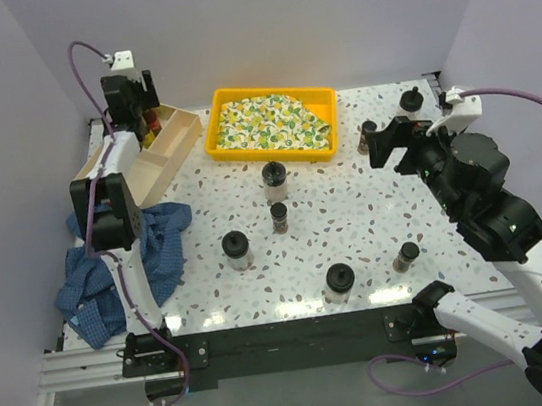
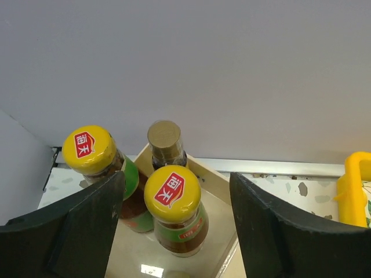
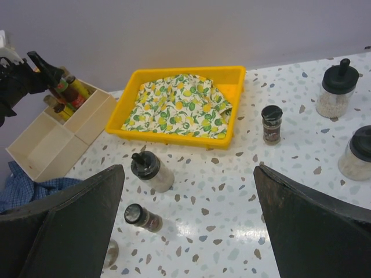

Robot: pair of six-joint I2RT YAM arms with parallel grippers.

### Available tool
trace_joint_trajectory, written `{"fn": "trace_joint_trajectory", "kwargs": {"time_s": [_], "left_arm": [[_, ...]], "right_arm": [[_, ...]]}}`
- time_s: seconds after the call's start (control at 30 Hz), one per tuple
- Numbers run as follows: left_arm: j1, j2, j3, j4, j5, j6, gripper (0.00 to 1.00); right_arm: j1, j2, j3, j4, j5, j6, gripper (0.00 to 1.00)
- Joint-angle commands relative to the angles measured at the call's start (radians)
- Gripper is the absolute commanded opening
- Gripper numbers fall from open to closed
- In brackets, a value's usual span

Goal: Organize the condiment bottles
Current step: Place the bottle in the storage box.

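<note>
My left gripper (image 1: 143,115) hangs open over the back compartment of the pale wooden box (image 1: 167,147). Its jaws straddle a yellow-capped sauce bottle (image 2: 174,211) with a gap on each side. A second yellow-capped bottle (image 2: 95,159) and a brown-capped one (image 2: 165,142) stand right behind it. Out on the table are clear squat bottles with black knobbed caps (image 1: 274,177) (image 1: 236,249) (image 1: 339,281) (image 1: 412,102) and small brown spice jars (image 1: 280,216) (image 1: 406,256) (image 1: 368,135). My right gripper (image 1: 381,145) hovers wide open at the back right, holding nothing (image 3: 188,168).
A yellow tray (image 1: 216,135) holding a lemon-patterned cloth sits at the back centre. A crumpled blue cloth (image 1: 123,264) lies at the left edge beside the left arm. The box's front compartments (image 3: 52,139) hold no bottles. Grey walls close in behind and on both sides.
</note>
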Motion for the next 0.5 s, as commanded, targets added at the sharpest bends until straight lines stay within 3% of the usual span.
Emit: {"fn": "trace_joint_trajectory", "kwargs": {"time_s": [0.0, 0.13, 0.23, 0.4, 0.47], "left_arm": [[0.001, -0.117, -0.012, 0.060, 0.003, -0.007, 0.82], [0.003, -0.183, -0.015, 0.014, 0.025, -0.019, 1.00], [0.003, -0.243, -0.021, -0.049, 0.093, -0.058, 1.00], [-0.008, -0.434, -0.202, -0.104, 0.234, -0.131, 1.00], [-0.034, -0.488, -0.278, -0.148, 0.225, -0.133, 1.00]], "right_arm": [[0.001, -0.014, 0.033, 0.027, -0.011, 0.004, 0.99], [0.002, -0.023, 0.030, 0.021, -0.017, 0.004, 0.99], [0.002, -0.027, 0.011, 0.011, -0.036, 0.004, 0.99], [0.001, -0.024, -0.067, -0.047, -0.042, 0.006, 0.99], [0.002, -0.017, -0.090, -0.068, -0.042, 0.020, 0.99]]}}
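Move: The left hand is around the top of the green-labelled bottle just placed in the storage box; its middle is about 1 cm ahead of the hand and 7 cm below. A second yellow-capped bottle stands some 7 cm to the left and 3 cm ahead, a grey-capped bottle about 7 cm ahead and 1 cm left, and a small cream-capped bottle roughly 6 cm back and 1 cm left, lower down. From the right hand the placed bottle is roughly 42 cm ahead, 61 cm left and 27 cm below. With its fingers already parted around the placed bottle's top, the left hand spreads them the rest of the way to wide open and lifts, nearly straight up at first, leaving the bottle in the box. Climbing faster, it then also draws back towards the base and drifts right, ending about 10 cm higher and 7 cm back, fingertips tipping up slightly and swinging a few degrees clockwise. ##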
